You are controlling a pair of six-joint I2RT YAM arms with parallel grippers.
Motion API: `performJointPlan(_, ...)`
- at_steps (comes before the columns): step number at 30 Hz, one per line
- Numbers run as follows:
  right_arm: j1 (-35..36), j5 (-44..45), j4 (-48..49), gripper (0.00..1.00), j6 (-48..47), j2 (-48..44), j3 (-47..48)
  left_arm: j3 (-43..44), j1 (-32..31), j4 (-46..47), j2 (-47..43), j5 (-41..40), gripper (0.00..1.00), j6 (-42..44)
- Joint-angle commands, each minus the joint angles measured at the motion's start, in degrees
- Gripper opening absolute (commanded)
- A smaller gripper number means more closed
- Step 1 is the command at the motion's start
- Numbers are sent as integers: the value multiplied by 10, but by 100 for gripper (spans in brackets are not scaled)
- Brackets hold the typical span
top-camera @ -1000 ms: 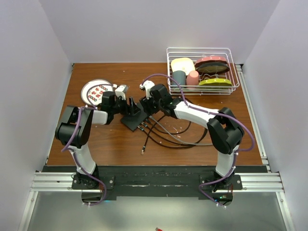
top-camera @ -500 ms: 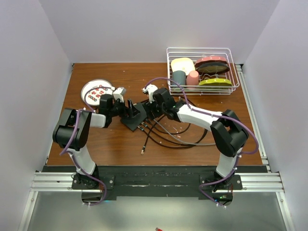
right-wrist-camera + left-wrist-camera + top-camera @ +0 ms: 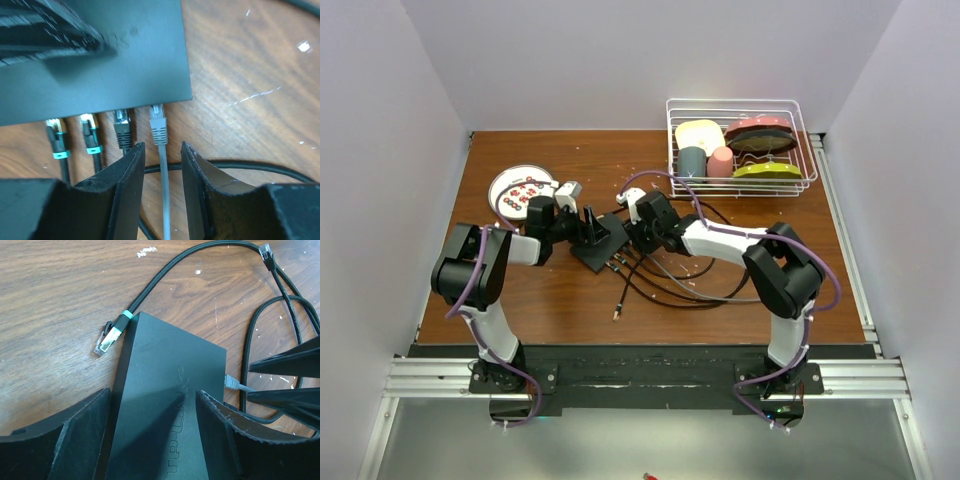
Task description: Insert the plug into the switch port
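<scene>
The switch (image 3: 601, 250) is a flat black box on the wooden table. My left gripper (image 3: 152, 392) stands open over the switch (image 3: 165, 370), one finger off its left edge, the other above its top. The grey plug (image 3: 158, 125) lies with its tip at the switch's port edge (image 3: 150, 102); how deep it sits I cannot tell. My right gripper (image 3: 162, 147) is open but narrow, its fingers either side of the grey cable (image 3: 164, 200) with a gap on both sides. The right gripper (image 3: 634, 238) sits just right of the switch.
Three other plugs (image 3: 122, 127) sit along the same edge. A loose teal-banded plug (image 3: 107, 337) lies by the switch's far corner, another cable end (image 3: 617, 315) nearer the front. Black cables loop right of the switch. A round white plate (image 3: 520, 188) and a wire dish rack (image 3: 740, 145) stand behind.
The right gripper's jaws have narrowed around the grey cable and its wrist has shifted slightly. The left gripper has stayed over the switch.
</scene>
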Motion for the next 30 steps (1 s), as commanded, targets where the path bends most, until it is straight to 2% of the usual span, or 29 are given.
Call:
performJointPlan(1, 1, 8, -5, 38, 2, 9, 14, 16, 5, 14, 11, 18, 71, -3)
performJointPlan(5, 1, 9, -9, 36, 2, 21, 18, 18, 5, 13, 14, 22, 67, -2)
performJointPlan(9, 1, 6, -9, 24, 2, 31, 23, 20, 5, 13, 18, 28, 64, -2)
performJointPlan(10, 1, 6, -8, 15, 2, 34, 25, 22, 5, 13, 18, 29, 62, -2)
performJointPlan(13, 1, 3, -2, 2, 2, 35, 26, 24, 5, 12, 22, 38, 58, 0)
performJointPlan(19, 1, 0, 7, 0, 1, 39, 42, 31, 5, 11, 33, 66, 48, 2)
performJointPlan(30, 1, -4, 30, 0, -26, 64, 80, 37, 3, 11, 41, 101, 45, 4)
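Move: For the right hand, the gray plug, already part-way in the switch port, lies about 1 cm ahead, 1 cm left and 3 cm below. The black plug stands some 2 cm back and 2 cm left of it, and the switch's middle 7 cm to its left, level with it. From the left hand, the switch's middle is about 2 cm back, straight under by 2 cm; the gray plug is 2 cm back and 6 cm right. The right fingers shut on the gray cable just behind the plug's boot, having first sunk about 2.5 cm onto it; then, shut, they creep under 1 cm forward towards the port. Meanwhile the left fingers close from wide to about half open, one against the switch's portless side and the other on its top, easing forward about 1 cm. ##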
